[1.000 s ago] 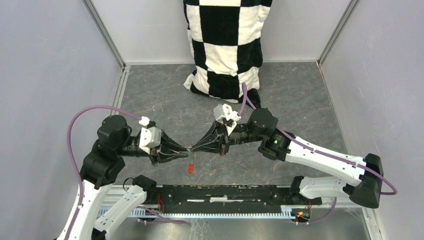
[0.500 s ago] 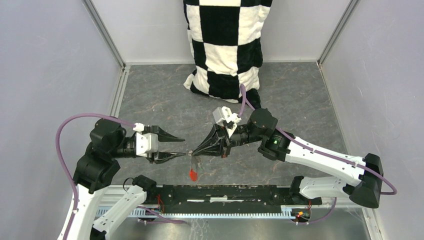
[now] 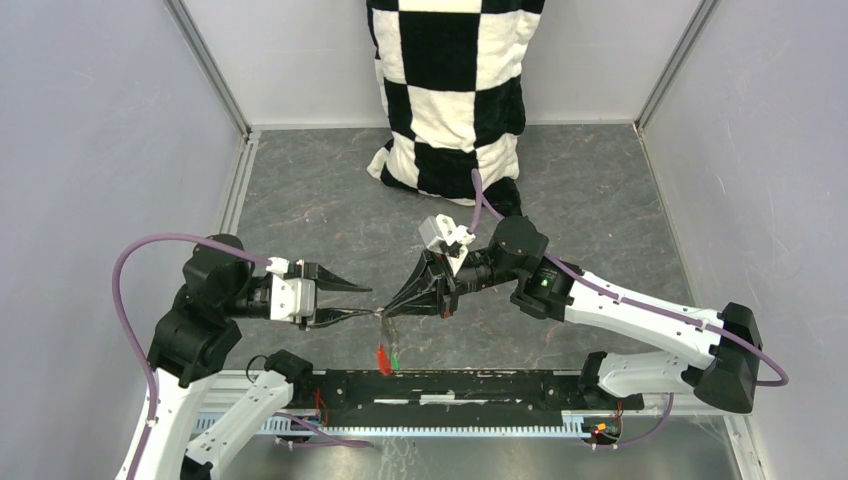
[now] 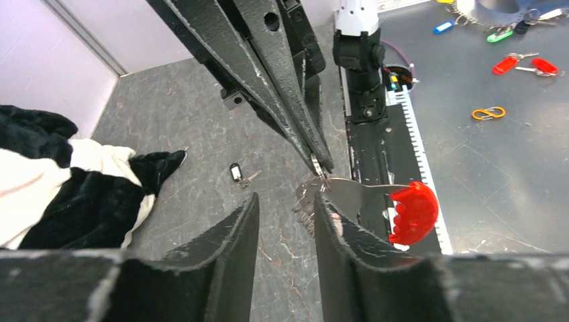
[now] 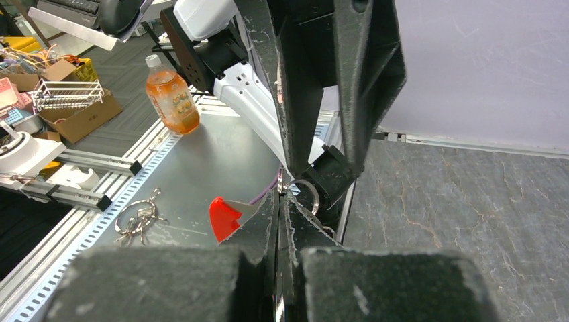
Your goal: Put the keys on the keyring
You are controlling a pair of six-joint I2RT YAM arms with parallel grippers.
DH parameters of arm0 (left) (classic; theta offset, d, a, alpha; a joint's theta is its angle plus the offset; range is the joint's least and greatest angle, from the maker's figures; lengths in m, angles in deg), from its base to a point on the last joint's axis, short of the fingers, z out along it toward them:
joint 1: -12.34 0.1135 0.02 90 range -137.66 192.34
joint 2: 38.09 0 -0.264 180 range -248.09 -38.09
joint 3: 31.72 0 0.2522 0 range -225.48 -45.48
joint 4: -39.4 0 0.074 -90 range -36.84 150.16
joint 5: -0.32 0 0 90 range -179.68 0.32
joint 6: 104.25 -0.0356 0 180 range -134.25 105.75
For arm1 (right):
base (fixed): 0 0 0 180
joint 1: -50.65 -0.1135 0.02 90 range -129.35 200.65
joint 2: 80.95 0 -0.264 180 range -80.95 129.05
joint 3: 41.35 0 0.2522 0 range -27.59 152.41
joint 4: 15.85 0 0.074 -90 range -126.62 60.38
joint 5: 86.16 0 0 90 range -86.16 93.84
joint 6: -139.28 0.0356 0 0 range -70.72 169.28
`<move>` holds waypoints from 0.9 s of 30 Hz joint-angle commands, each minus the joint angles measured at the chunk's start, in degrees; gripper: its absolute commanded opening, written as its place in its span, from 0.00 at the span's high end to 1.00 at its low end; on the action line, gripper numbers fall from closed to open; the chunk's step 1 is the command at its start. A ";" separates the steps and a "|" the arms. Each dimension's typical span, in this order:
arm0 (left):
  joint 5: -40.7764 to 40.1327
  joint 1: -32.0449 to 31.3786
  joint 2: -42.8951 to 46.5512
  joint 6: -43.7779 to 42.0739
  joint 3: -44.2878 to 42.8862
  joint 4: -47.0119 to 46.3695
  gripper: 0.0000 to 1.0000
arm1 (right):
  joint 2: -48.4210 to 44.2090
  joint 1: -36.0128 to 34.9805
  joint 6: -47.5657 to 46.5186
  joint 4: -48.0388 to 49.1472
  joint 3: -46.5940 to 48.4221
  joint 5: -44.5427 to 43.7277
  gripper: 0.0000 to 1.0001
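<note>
My right gripper (image 3: 384,313) is shut on the keyring's thin metal ring (image 5: 309,192) and holds it above the floor. The long red tag (image 3: 382,358) hangs below it, with a small green tag (image 3: 395,360) close beside. The left wrist view shows the ring (image 4: 307,198) and red tag (image 4: 412,212) just beyond my left gripper's far finger. My left gripper (image 3: 356,301) is open and holds nothing, its tips a little left of the ring. The black-tagged key (image 4: 236,172) lies on the grey floor further back. My right gripper (image 5: 280,196) shows its fingers pressed together.
A black-and-white checkered cushion (image 3: 450,90) stands against the back wall. The black rail (image 3: 440,388) with the arm bases runs along the near edge. Grey walls close off both sides. Outside the cell lie a drink bottle (image 5: 172,95) and a bunch of keys (image 5: 137,218).
My left gripper has opened, its tips still close to the ring. The keyring now hangs from the right gripper alone, a green tag showing beside the red one.
</note>
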 commanded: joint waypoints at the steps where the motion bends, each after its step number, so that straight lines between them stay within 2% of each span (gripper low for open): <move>1: 5.38 -0.21 0.31 0.80 -1.66 1.52 0.61 | -0.17 0.18 -0.44 2.44 2.88 -0.96 0.99; 6: 6.12 -0.19 0.43 0.48 -1.61 2.83 0.70 | -0.34 0.15 0.18 3.00 3.29 -1.76 0.99; 10: 7.73 -0.23 0.26 -0.76 -1.85 5.14 0.69 | -0.64 0.23 0.42 3.44 3.47 -2.77 0.99; 14: 7.47 -0.20 -0.30 -4.09 -2.63 9.24 0.63 | -1.18 0.39 0.63 4.08 3.35 -2.97 0.99; 18: 5.65 -0.19 -0.22 -7.46 -2.08 9.36 0.65 | -0.45 0.35 2.33 5.86 3.41 -1.54 0.99; 20: 4.16 -0.18 0.15 -6.72 -1.43 6.43 0.72 | 0.01 0.34 3.01 6.46 3.61 -0.65 0.99; 22: 1.70 -0.21 0.81 -1.27 -0.24 1.12 0.77 | 0.09 0.39 3.23 6.54 3.81 -0.30 0.99; 27: -2.91 -0.19 3.53 8.26 3.54 -10.46 0.82 | 0.66 0.32 3.68 6.86 4.26 0.30 1.00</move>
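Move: The second ring, the loose loop beside the coiled ring pinched in the right fingertips, sits about 2 cm to the left hand's right, 1 cm back and 1 cm lower. The coiled ring is some 2 cm back and 2 cm right, level. From the left hand the red handle on its metal plate is roughly 7 cm back, 3 cm right and 5 cm down. From the right hand the second ring lies 1 cm ahead, 1 cm left and 1 cm below. The second ring is brought between the left fingertips: the left hand, fingers part open, swings back about 2.5 cm and dips about a centimetre, then returns forward some 1.5 cm while its fingers close from about half open to nearly shut around the ring's edge. The right hand keeps its pinch on the coiled ring and lifts it about 1.5 cm, mostly late on. ##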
